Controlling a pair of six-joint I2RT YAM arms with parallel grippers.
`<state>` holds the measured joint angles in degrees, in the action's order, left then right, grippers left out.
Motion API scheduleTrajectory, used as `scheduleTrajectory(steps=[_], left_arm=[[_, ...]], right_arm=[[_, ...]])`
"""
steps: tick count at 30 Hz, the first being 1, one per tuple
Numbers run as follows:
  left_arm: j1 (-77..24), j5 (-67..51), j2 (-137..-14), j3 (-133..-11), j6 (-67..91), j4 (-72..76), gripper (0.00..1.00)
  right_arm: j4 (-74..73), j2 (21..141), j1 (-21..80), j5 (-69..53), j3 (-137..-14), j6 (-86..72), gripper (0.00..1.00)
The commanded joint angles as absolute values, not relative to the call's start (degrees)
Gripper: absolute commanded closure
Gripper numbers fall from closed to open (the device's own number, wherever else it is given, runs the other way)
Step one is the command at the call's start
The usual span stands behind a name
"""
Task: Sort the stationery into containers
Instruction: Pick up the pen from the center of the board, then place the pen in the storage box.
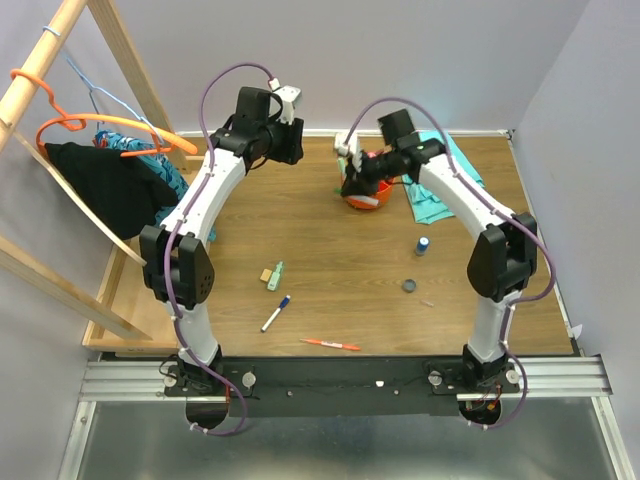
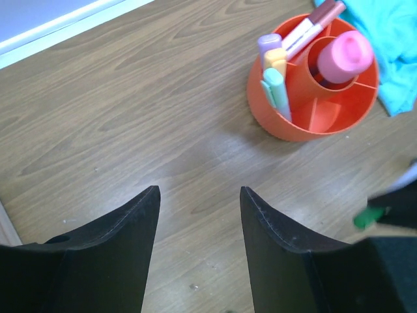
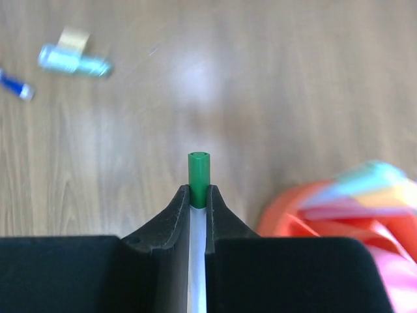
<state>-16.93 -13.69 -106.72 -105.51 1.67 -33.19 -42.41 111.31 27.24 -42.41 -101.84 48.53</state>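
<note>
My right gripper [image 3: 199, 193] is shut on a white marker with a green cap [image 3: 199, 171], whose cap sticks out past the fingertips. It hovers just left of the orange tub [image 3: 291, 210], at the table's back middle [image 1: 366, 199]. In the tub stand a pink glue bottle [image 2: 345, 56] in the central cup, pastel highlighters [image 2: 276, 73] and white markers [image 2: 311, 27]. My left gripper [image 2: 199, 195] is open and holds nothing, above bare wood to the left of the tub [image 2: 306, 111]. A tan eraser [image 1: 267, 274], a green highlighter [image 1: 277, 274], a blue-capped marker [image 1: 276, 313], a red pen [image 1: 331, 344], a dark disc [image 1: 409, 285] and a blue-capped bottle [image 1: 423, 245] lie loose.
A teal cloth [image 1: 441, 192] lies to the right of the tub, under the right arm. At the far left stands a wooden rack [image 1: 60, 150] with orange hangers and dark clothing. A white wall edge [image 2: 58, 26] borders the table's back.
</note>
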Motion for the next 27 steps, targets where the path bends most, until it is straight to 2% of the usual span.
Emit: scheduleTrajectory(steps=[1,5,10,14,27], left_arm=[[-16.6,-20.3,-103.4,-107.1,4.0,-32.8,0.39],[-16.6,-22.3,-103.8,-107.2,4.9,-32.3,0.39],[-16.6,-24.3,-104.7,-107.1,4.2,-31.9,0.39],[-16.6,-25.0,-105.5,-107.2,4.0,-31.6,0.39],[-16.7,-25.4,-106.8,-106.6,1.7,-31.8,0.38]], right_arm=[[-31.7,110.3,21.9,-51.8,-107.6,27.6,0.91],[-16.2,112.7,17.1,-53.9,-111.1,12.9,0.91],[-4.1,116.8,12.2,-54.1,-114.7,-2.8,0.91],[3.8,118.8,10.7,-52.5,-115.0,-4.7,0.91],[13.8,130.6,7.3,-50.5,-120.4,-10.3,0.91]])
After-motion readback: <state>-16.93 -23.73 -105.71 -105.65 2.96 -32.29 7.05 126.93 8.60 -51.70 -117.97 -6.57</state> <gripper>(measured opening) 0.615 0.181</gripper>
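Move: The right hand already holds the green-capped pen. The red container it is meant for lies about 5 cm farther out and 5 cm to the right, its middle some 14 cm below the hand. From that hand the blue cloth is about 7 cm ahead and 20 cm right, and the blue-capped pot 8 cm back and 17 cm right, both about 16 cm below. From the left hand the container lies roughly 16 cm right, 3 cm back and 20 cm below. Still pinching the pen near its green cap, the right hand sweeps forward about 20 cm and rises, drifting right, over the container's edge to a place beyond it; the climb peaks near 15 cm, then it sinks some 4 cm. The wrist tips up nearly 40 degrees to bring the fingers about level and turns clockwise. The open, empty left hand shifts a few centimetres right, back and up. ##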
